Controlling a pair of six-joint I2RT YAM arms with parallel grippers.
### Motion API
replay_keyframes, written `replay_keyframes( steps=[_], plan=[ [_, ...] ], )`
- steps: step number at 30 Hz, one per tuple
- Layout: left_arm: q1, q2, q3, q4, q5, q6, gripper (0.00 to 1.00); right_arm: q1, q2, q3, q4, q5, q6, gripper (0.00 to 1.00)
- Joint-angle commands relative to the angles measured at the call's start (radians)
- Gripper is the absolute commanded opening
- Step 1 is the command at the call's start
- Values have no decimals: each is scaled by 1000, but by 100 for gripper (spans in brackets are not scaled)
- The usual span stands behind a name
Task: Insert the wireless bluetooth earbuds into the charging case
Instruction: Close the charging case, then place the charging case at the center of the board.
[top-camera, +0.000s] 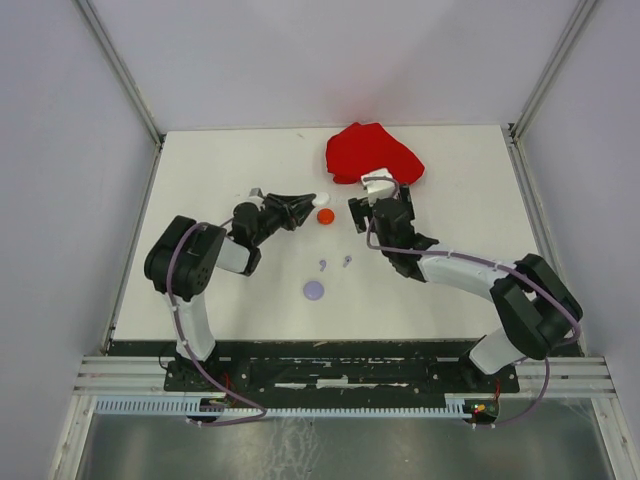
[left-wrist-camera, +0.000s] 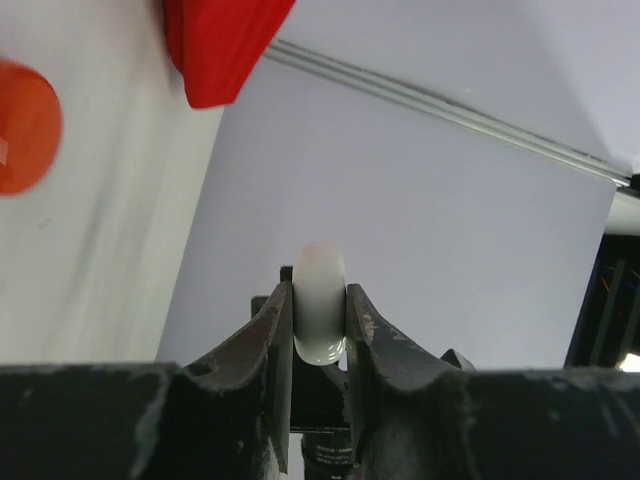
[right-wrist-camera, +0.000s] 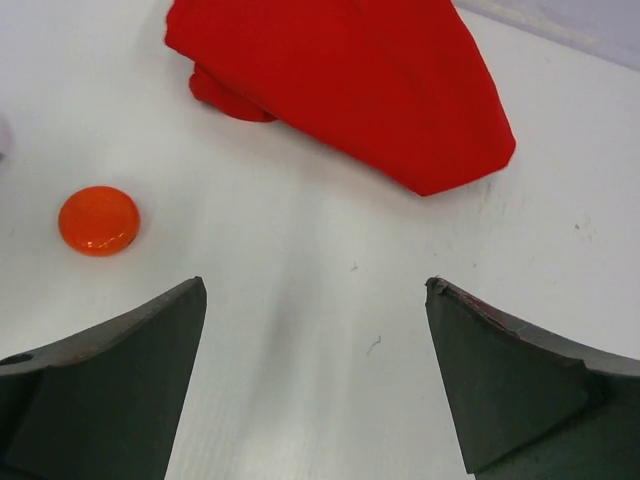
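My left gripper (top-camera: 312, 203) is shut on a white round charging case (top-camera: 321, 198), which stands on edge between the fingers (left-wrist-camera: 270, 330) in the left wrist view (left-wrist-camera: 320, 300). An orange-red round case (top-camera: 325, 215) lies on the table just below it and also shows in the right wrist view (right-wrist-camera: 98, 220). Two tiny pale earbuds (top-camera: 323, 265) (top-camera: 346, 261) lie nearer the arms, with a lilac round case (top-camera: 314, 290) below them. My right gripper (top-camera: 378, 195) (right-wrist-camera: 315, 290) hangs open over bare table, to the right of the orange-red case, with nothing between its fingers.
A crumpled red cloth (top-camera: 372, 153) lies at the back of the table, just beyond the right gripper, and fills the top of the right wrist view (right-wrist-camera: 350, 85). Its corner shows in the left wrist view (left-wrist-camera: 220, 45). Grey walls enclose the white table (top-camera: 200, 180).
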Motion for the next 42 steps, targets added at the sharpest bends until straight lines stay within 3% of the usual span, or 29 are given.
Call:
replay_keyframes(
  steps=[1, 6, 15, 21, 30, 38, 42],
  plan=[
    [75, -29, 0, -70, 17, 204, 3, -55, -100, 55, -274, -86, 203, 99],
    [107, -73, 1, -244, -23, 375, 3, -59, -95, 145, -454, -205, 195, 99],
    [109, -97, 79, -525, -97, 639, 3, -58, -59, 206, -528, -353, 228, 99],
    [110, -101, 113, -619, -136, 723, 5, -55, -25, 261, -619, -443, 217, 99],
    [109, -66, 131, -640, -133, 747, 29, 26, -20, 240, -669, -555, 221, 99],
    [110, -68, 143, -672, -135, 770, 49, 111, -23, 169, -665, -544, 252, 99],
    [109, -81, 143, -685, -137, 776, 54, 142, -29, 132, -654, -526, 267, 99]
  ],
)
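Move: The left hand holds the closed white case; its place on bare table lies about 3 cm ahead, 6 cm to the left and 12 cm down. The orange case is about 6 cm ahead of the left hand, level sideways and 12 cm below. For the open right hand, the lavender case lies some 14 cm back, 16 cm left and 13 cm below, its two loose earbuds 6 cm back, one 14 cm and one 8 cm to the left. Still pinching the white case, the left hand lowers it about 11 cm and carries it some 7 cm left to the table beside the orange case, rolling its left side up about 40 degrees, then opens to let go. The right hand, empty and wide open, shifts briefly right, then draws back 13 cm, left and down towards the lavender case, tipping down and turning counter-clockwise. ##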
